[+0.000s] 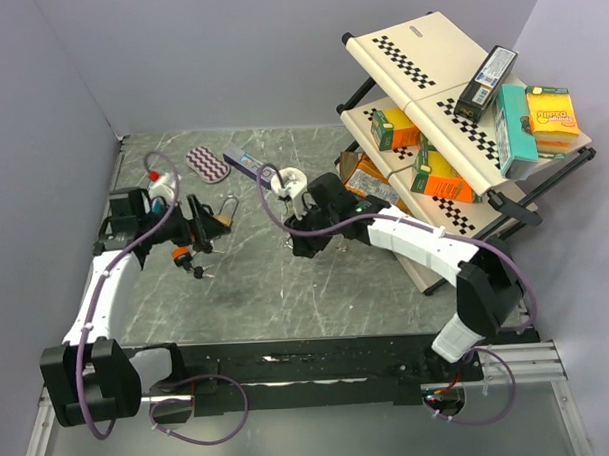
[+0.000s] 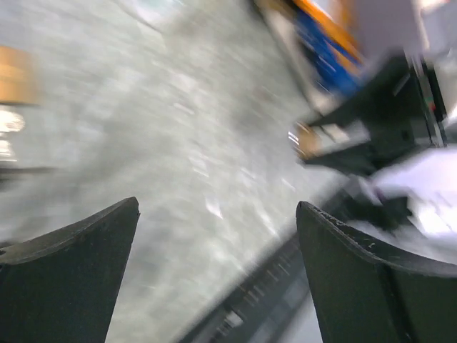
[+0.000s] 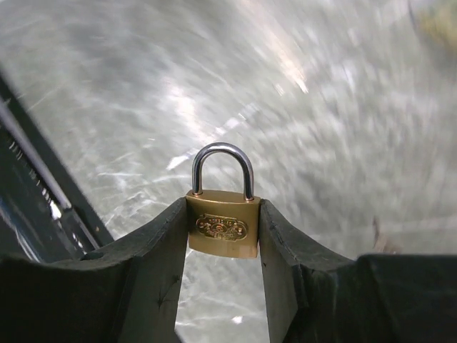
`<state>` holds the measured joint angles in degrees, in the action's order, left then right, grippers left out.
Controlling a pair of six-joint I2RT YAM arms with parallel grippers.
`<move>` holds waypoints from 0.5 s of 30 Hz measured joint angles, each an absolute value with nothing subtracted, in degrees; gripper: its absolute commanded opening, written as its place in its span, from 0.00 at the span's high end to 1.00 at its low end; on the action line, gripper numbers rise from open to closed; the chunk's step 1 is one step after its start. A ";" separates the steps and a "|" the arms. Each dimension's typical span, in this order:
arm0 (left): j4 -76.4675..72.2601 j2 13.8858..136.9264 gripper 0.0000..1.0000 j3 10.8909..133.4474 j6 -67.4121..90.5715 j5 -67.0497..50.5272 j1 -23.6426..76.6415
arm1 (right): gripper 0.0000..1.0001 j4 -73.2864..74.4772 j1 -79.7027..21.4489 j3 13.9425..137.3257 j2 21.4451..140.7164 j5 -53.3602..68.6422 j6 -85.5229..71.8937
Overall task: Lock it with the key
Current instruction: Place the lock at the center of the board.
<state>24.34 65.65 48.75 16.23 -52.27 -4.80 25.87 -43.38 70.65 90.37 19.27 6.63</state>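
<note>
In the right wrist view a small brass padlock (image 3: 222,227) with its steel shackle closed sits upright between my right gripper's (image 3: 223,207) fingers, which are shut on its two sides above the grey table. From the top view that right gripper (image 1: 297,246) is mid-table and hides what it holds. A second brass padlock (image 1: 227,215) stands just right of my left gripper (image 1: 207,231). The left gripper (image 2: 218,207) is open with only blurred table between its fingers. A small orange and dark thing (image 1: 196,271) lies below the left gripper. I cannot tell whether it is the key.
A tilted rack (image 1: 439,198) with checkered shelves and several boxes fills the right side. A purple patterned pad (image 1: 207,164) and a white round thing (image 1: 288,179) lie toward the back. A wall bounds the left edge.
</note>
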 measured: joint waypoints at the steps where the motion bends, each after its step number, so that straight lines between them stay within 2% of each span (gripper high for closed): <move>1: 23.97 65.28 0.04 49.12 16.25 -49.58 -5.78 | 1.00 26.55 -42.52 70.65 91.15 18.55 4.34; 8: 18.26 63.99 0.04 53.06 18.98 -30.00 -7.22 | 0.99 30.04 -41.06 70.94 98.70 12.84 -5.56; 15: 16.71 62.39 0.04 55.92 18.68 -25.02 -7.42 | 0.93 31.77 -38.37 72.25 106.17 8.99 -11.07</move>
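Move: The bare spot at the centre of the board for the lock held in the right gripper lies about 3 cm ahead, 6 cm right and some 14 cm below that hand. A loose key is roughly 9 cm ahead, 5 cm right; the paper roll about 18 cm ahead, 3 cm left; the large gold padlock 13 cm ahead, 20 cm left. From the left hand the spot is some 24 cm right, 4 cm back and 19 cm below. Lower the right gripper quickly, about 11 cm, easing some 5 cm to the right towards the bare centre of the board, and turn it clockwise while the fingers tip more steeply down, still pinching the small brass lock. Meanwhile draw the wide-open left gripper away leftward, forward and up, turning it counter-clockwise. ##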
